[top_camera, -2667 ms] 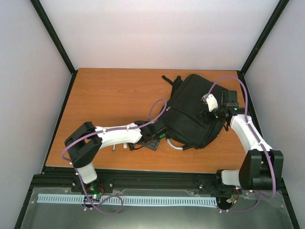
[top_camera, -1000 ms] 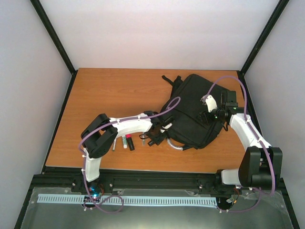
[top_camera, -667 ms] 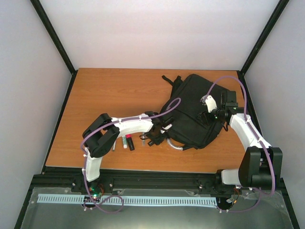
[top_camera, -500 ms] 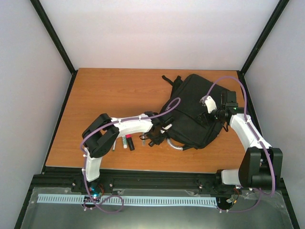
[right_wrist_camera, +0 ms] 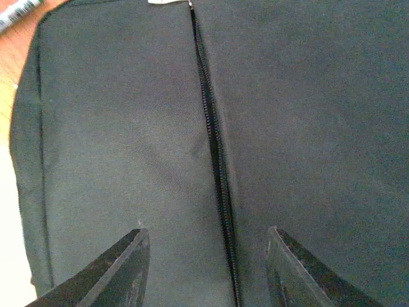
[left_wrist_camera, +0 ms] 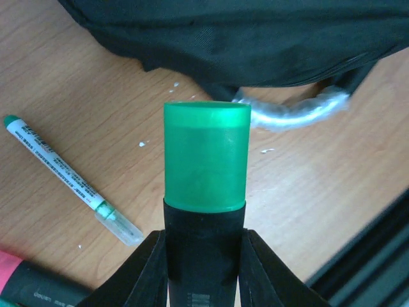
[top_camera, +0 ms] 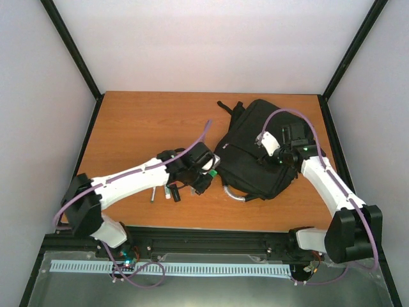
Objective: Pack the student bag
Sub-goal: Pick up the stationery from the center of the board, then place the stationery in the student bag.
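The black student bag lies on the right half of the wooden table, its grey-silver handle loop at the near edge. My left gripper is shut on a black marker with a green cap and holds it above the table just left of the bag. My right gripper is open and empty over the bag's top, its fingers astride a closed zip seam.
A thin white pen with green ends and a pink-and-black marker lie on the table beside the bag. In the top view these loose pens sit under my left arm. Black frame rails edge the table.
My left arm has stretched out and lifted the green-capped marker off the table, toward the bag's left edge. My right gripper has shifted left over the bag's top.
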Available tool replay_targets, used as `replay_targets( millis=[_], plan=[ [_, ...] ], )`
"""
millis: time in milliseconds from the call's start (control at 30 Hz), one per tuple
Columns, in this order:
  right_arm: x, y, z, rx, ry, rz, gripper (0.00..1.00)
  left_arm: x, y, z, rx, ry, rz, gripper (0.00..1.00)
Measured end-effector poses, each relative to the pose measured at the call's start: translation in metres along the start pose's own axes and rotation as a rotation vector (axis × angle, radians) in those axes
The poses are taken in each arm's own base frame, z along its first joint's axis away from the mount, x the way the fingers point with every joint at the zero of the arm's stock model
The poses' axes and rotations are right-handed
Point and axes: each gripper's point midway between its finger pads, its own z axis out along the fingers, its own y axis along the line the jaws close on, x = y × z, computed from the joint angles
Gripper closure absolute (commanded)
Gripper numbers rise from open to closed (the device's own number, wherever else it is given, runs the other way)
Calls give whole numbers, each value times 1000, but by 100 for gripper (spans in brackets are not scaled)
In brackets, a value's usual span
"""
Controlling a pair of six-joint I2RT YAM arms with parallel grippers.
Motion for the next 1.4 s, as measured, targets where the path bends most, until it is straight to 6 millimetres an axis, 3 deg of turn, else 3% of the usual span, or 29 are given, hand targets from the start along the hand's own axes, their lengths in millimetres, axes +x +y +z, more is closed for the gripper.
replay_targets(
  millis=[233,467,567,633,767,967,1333,1400],
  plan=[
    [3,-7,19,119,105,-98,51,-10,-25,-38,174,-138,-59,91],
    [13,-23,41,206,197,-132,56,-30,-46,-50,313,-248,-121,94],
    [18,-32,49,245,228,-128,66,-37,-50,-52,340,-275,-139,94],
    [20,-37,53,267,243,-124,81,-43,-52,-52,351,-292,-147,93],
    [20,-41,54,294,249,-121,90,-49,-54,-39,348,-284,-152,94],
    [6,-39,36,303,202,-122,94,-63,-55,-7,320,-236,-156,96],
    [-27,-19,3,235,62,-82,96,-127,-78,36,368,-257,-173,99],
    [-30,-16,0,225,42,-76,91,-133,-79,46,368,-252,-187,99]
  ],
)
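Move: Some 18 cm to the right of the left hand, 9 cm ahead and 4 cm lower lies the middle of the bag's pocket zip; this hand holds the green-capped marker. The zip pull is 14 cm ahead and 8 cm right of the left hand, the clear handle 5 cm back and 12 cm right, the marker pen 1 cm back and 5 cm left on the table. For the right hand, that zip middle is about 7 cm left, 2 cm ahead and 6 cm below. Carrying the green-capped marker still pinched in its fingers, the left hand rises 7 cm, its fingertips swinging almost 30 degrees to the right, then goes about 15 cm right and some forward over the bag, sinking 5 cm towards the pocket zip. The right hand dips 5 cm and forward to the cloth by the zip, shuts its half-open fingers there, then rises about 7 cm; whether they hold cloth can't be seen. ##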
